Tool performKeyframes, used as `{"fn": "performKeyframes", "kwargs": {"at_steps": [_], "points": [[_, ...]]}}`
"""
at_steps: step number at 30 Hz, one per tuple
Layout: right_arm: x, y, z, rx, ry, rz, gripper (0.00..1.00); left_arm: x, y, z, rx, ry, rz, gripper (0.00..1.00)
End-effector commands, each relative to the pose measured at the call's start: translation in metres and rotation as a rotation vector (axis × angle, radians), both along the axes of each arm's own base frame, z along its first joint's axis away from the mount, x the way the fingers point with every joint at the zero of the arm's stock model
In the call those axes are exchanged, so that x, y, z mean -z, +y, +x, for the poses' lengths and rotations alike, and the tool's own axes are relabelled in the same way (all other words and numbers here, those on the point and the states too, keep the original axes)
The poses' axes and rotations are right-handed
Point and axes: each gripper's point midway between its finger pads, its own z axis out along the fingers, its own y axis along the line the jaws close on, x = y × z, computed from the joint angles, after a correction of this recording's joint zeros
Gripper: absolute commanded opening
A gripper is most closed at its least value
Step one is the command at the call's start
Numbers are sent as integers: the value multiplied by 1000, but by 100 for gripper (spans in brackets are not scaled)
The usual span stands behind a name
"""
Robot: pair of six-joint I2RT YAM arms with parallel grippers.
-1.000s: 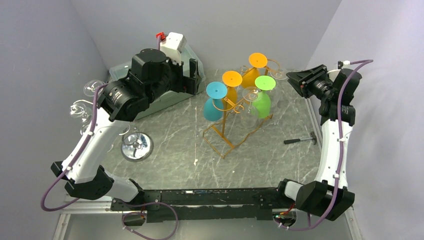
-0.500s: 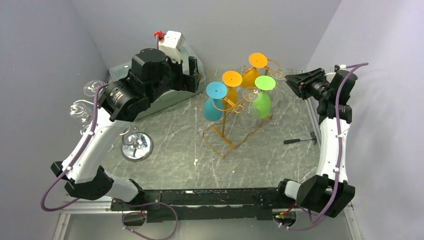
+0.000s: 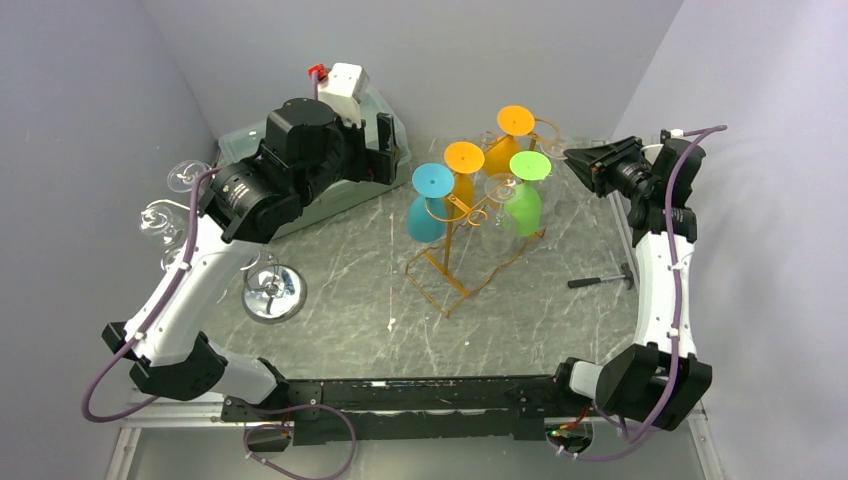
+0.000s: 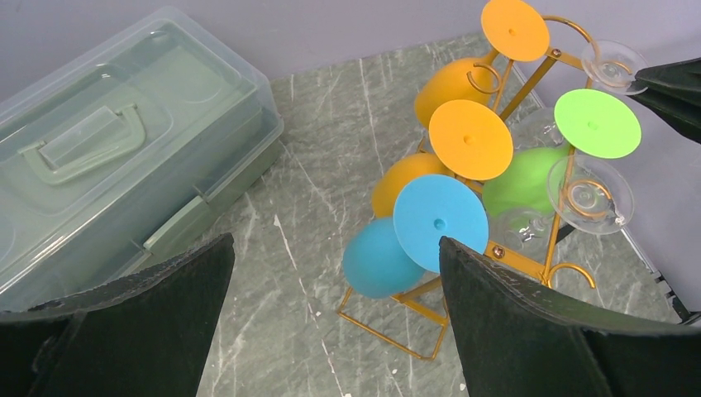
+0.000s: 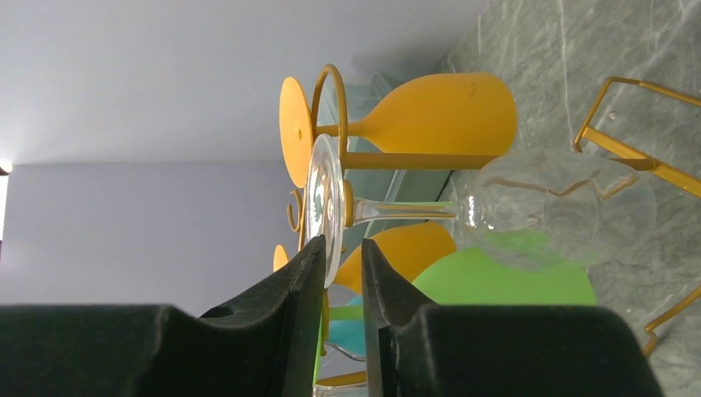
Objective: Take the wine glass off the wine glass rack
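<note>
The wine glass rack (image 3: 440,280) is a golden wire frame in mid-table. Blue (image 3: 430,205), green (image 3: 527,190) and two orange glasses hang upside down from it. A clear wine glass (image 5: 562,207) hangs at its far right end. My right gripper (image 5: 343,244) stands level with that glass's foot (image 5: 324,198). The foot's rim is between the narrowed fingers, against the left one, with a slit left beside the right one. My left gripper (image 4: 335,240) hovers wide open and holds nothing, high up to the left of the rack (image 4: 382,335).
A pale green lidded plastic box (image 4: 124,165) sits at the back left under the left arm. A chrome round-based stand (image 3: 272,292) with clear glasses is at the left edge. A small hammer (image 3: 600,281) lies at the right. Walls close in on three sides.
My right gripper has moved left up to the clear glass's foot, and its jaws have narrowed around the rim. The left arm has stayed put.
</note>
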Motion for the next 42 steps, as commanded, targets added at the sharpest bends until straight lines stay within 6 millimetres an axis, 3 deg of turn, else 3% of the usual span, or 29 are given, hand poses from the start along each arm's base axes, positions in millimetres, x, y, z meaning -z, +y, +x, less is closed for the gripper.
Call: {"fn": "performKeyframes", "kwargs": {"at_steps": [1, 17, 42], "points": [[-6, 2, 7, 6, -35, 9, 23, -25, 8, -3, -31, -63, -77, 99], [-10, 0, 4, 35, -27, 12, 0, -29, 13, -5, -47, -72, -90, 99], [-33, -7, -10, 113, -51, 12, 0, -29, 10, -2, -51, -62, -85, 99]]}}
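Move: The foot of the clear wine glass hanging upside down at the rack's right end lies about 4 cm ahead of the right gripper and 2 cm to its left, level with the fingers, its near rim at the partly open tips. The orange glass's foot sits roughly 10 cm ahead and 6 cm left, the green glass's foot some 7 cm left and 2 cm back, both about level. From the left gripper the clear foot is around 10 cm ahead, 31 cm right and 10 cm lower. Close the right gripper on the near rim of the clear glass's foot, one finger above the disc and one beneath, letting the hand creep forward and left by only about half a centimetre as it shuts. Keep the pinch and ease back towards the robot and a little right and up, less than 1 cm, with the wrist turning roughly 5 degrees clockwise. ##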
